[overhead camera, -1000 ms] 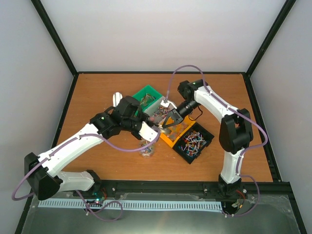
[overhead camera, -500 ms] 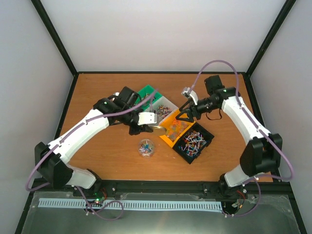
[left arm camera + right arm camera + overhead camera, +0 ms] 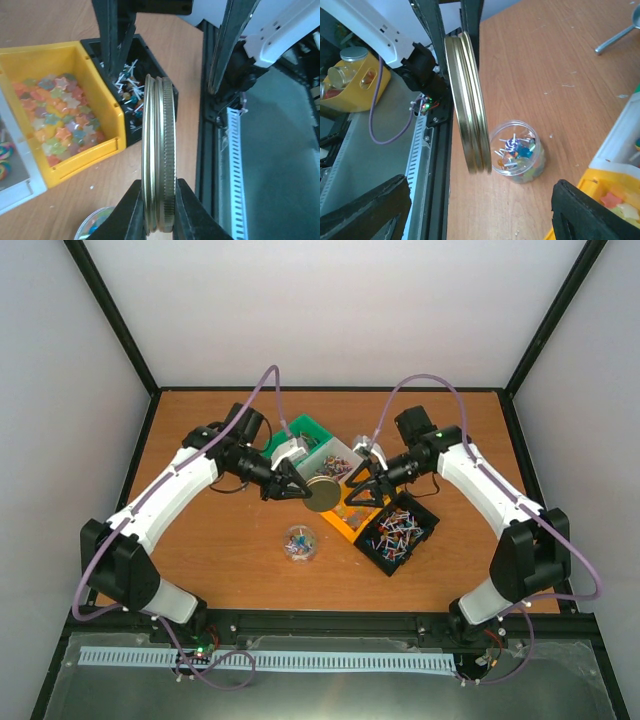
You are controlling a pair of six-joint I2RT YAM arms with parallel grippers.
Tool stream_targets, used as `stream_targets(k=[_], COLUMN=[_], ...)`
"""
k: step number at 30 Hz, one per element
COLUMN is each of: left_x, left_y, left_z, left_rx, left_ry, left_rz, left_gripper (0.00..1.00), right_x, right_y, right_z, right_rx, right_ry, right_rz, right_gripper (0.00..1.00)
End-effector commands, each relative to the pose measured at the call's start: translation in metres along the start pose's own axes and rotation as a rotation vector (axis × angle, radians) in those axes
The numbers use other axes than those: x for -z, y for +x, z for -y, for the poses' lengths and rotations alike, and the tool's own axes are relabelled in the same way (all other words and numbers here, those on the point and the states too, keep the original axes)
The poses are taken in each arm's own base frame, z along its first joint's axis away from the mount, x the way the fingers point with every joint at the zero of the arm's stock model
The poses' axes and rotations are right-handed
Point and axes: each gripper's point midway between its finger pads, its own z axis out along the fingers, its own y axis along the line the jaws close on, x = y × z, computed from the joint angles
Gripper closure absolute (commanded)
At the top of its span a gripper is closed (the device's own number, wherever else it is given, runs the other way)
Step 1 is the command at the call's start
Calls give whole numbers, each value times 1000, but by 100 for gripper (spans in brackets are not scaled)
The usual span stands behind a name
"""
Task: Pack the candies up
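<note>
My left gripper (image 3: 298, 489) (image 3: 159, 212) is shut on a gold metal lid (image 3: 322, 493) (image 3: 160, 150), held on edge above the table. Facing it from the right, my right gripper (image 3: 358, 490) (image 3: 480, 212) is open, its fingers (image 3: 365, 210) wide on either side of the lid (image 3: 465, 100) and apart from it. Below stands an open clear jar (image 3: 299, 543) (image 3: 517, 150) with mixed candies inside. Star-shaped candies fill a yellow bin (image 3: 342, 525) (image 3: 95, 150). Stick-like candies lie in a black bin (image 3: 428, 530) (image 3: 131, 85).
A green bin (image 3: 300, 427) and a pale bin (image 3: 345, 452) stand behind the lid. A metal scoop (image 3: 622, 31) lies on the wood far from the jar. The black frame rail (image 3: 330, 622) runs along the near table edge.
My right gripper has opened beside the lid. The left arm has drawn back to the left and lifted the lid, turning it on edge between the two grippers.
</note>
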Motion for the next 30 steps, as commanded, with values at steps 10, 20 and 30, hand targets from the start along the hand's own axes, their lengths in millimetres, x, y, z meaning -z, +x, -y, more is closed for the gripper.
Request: stream_targets(k=[10, 20, 30], left_x=[12, 11, 12], left_y=[-11, -3, 6], left_z=[-2, 0, -5], left_rx=[148, 171, 170], left_ry=[93, 83, 30], left_rz=[92, 103, 74], left_gripper=[98, 97, 91], right_x=[-26, -25, -26], right_y=[-11, -27, -28], right_z=[-15, -17, -18], right_rx=[-11, -46, -89], right_ry=[-108, -147, -160], right_rz=[-23, 18, 21], right_gripper=[68, 80, 95])
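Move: The lid is already held by the left hand, its middle about 3 cm to that hand's right and 1 cm below. From the open right hand it lies some 6 cm left, 1 cm back and 1 cm lower. The candy jar stands roughly 10 cm left, 6 cm back and 18 cm below the right hand; the orange bin lies level with it, 2 cm right, and the black bin 4 cm back and 10 cm right, both 20 cm down. Right hand slides about 3 cm left and closes on the lid's free rim while the left keeps its pinch. ##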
